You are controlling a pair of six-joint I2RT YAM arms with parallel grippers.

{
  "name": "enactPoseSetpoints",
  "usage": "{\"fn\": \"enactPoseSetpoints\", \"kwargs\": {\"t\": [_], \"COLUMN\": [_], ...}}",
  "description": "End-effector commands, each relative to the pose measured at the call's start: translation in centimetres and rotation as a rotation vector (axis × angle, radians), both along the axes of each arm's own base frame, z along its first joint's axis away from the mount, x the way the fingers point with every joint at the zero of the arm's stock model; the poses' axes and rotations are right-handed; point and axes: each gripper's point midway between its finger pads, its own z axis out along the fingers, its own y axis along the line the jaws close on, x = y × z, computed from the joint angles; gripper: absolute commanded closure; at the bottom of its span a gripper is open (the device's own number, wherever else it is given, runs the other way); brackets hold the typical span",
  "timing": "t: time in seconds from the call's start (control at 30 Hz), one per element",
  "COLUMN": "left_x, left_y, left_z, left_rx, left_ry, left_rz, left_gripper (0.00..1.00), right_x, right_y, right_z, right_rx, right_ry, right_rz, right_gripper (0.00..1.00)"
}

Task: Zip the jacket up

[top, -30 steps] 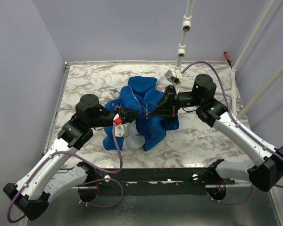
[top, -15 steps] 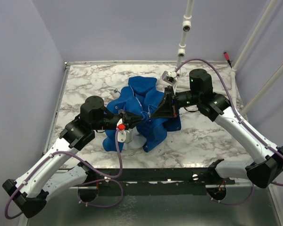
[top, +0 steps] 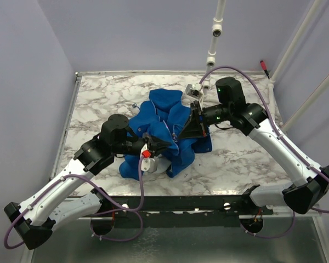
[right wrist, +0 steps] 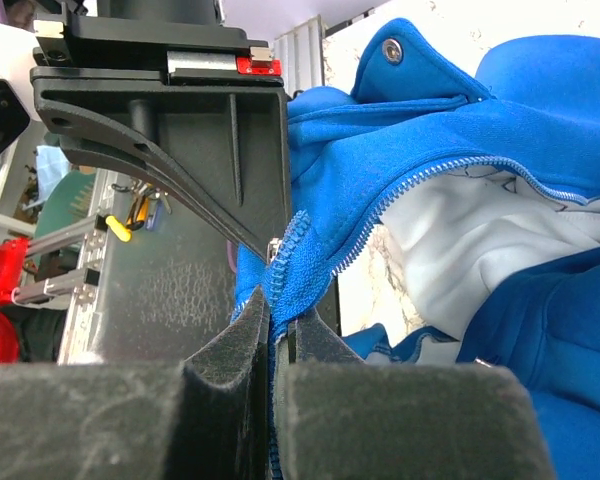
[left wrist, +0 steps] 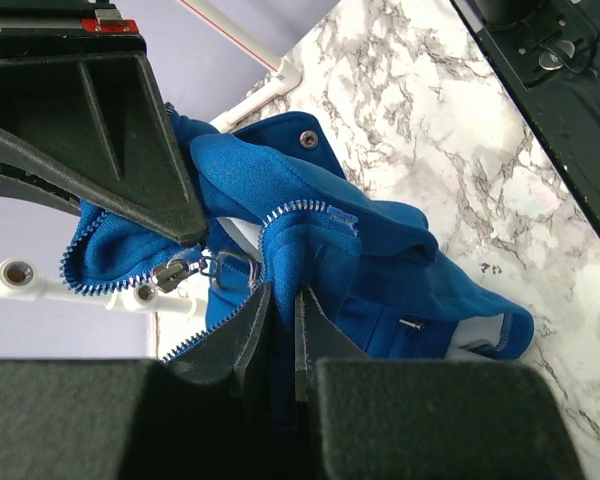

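The blue jacket [top: 167, 109] lies bunched in the middle of the marble table, its front open and pale lining [right wrist: 460, 240] showing. My left gripper [top: 163, 146] comes in from the left and is shut on a fold of blue fabric beside the zipper teeth [left wrist: 282, 300]. The metal zipper slider [left wrist: 172, 273] hangs just left of that grip, under the right gripper's finger [left wrist: 110, 130]. My right gripper [top: 181, 135] reaches in from the right and is shut on the toothed zipper edge [right wrist: 278, 312]. The two grippers nearly meet, tip to tip, over the jacket.
The marble table [top: 98, 93] is walled in by purple panels on the left and at the back. A white pipe [top: 214, 33] hangs down at the back, and slanted white poles [top: 296, 44] stand at the right. A black rail [top: 181, 204] runs along the near edge.
The left arm has moved down and toward the table's near edge. The right arm has drawn back and down a little. The jacket has bunched up more between them, and both grips have held.
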Motion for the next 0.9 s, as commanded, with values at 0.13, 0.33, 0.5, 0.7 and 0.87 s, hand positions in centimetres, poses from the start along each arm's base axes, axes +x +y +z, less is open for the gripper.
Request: {"fn": "enactPoseSetpoints", "kwargs": {"t": [0.13, 0.33, 0.5, 0.7, 0.87], "left_x": [0.5, 2.3, 3.0, 1.7, 3.1], "left_y": [1.0, 2.3, 2.6, 0.9, -0.3], "left_z": [0.0, -2.7, -5.2, -2.7, 3.0], "left_rx": [0.016, 0.023, -0.009, -0.105, -0.292], "left_ry": [-0.08, -0.001, 0.205, 0.438, 0.554], "left_rz": [0.045, 0.206, 0.291, 0.22, 0.2], "left_gripper": [1.0, 0.72, 0.37, 0.09, 0.21], "right_x": [-0.7, -0.5, -0.2, 0.4, 0.8], "right_y": [-1.0, -1.6, -1.7, -1.3, -1.1], "right_z": [0.3, -0.2, -0.1, -0.9, -1.0], "right_rx": [0.019, 0.095, 0.131, 0.139, 0.179], "right_ry": [-0.071, -0.255, -0.356, -0.401, -0.46], "right_rz": [-0.032, -0.073, -0.075, -0.056, -0.066], "right_gripper": [0.99, 0.99, 0.99, 0.99, 0.99]}}
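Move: The left hand still pinches one zip-edged jacket corner; the zip slider lies about 2 cm forward, 3 cm right and 3 cm above it. From that hand, the right front panel is roughly 7 cm ahead, 5 cm right and 22 cm below, and the hood about 29 cm ahead, 2 cm left and 25 cm down. The right hand already pinches the other zip edge, the slider about 1 cm left and 1 cm below, level with it fore and aft. The left fingers let go of their jacket corner and open wide while the hand drops about 6.5 cm below the slider, easing forward and left, then rises some 2.5 cm and comes back a little right, rolling and swinging counter-clockwise. The right hand keeps its pinch on the zip edge, dipping about 2 cm down and right while rolling some 20 degrees about its fingers. ##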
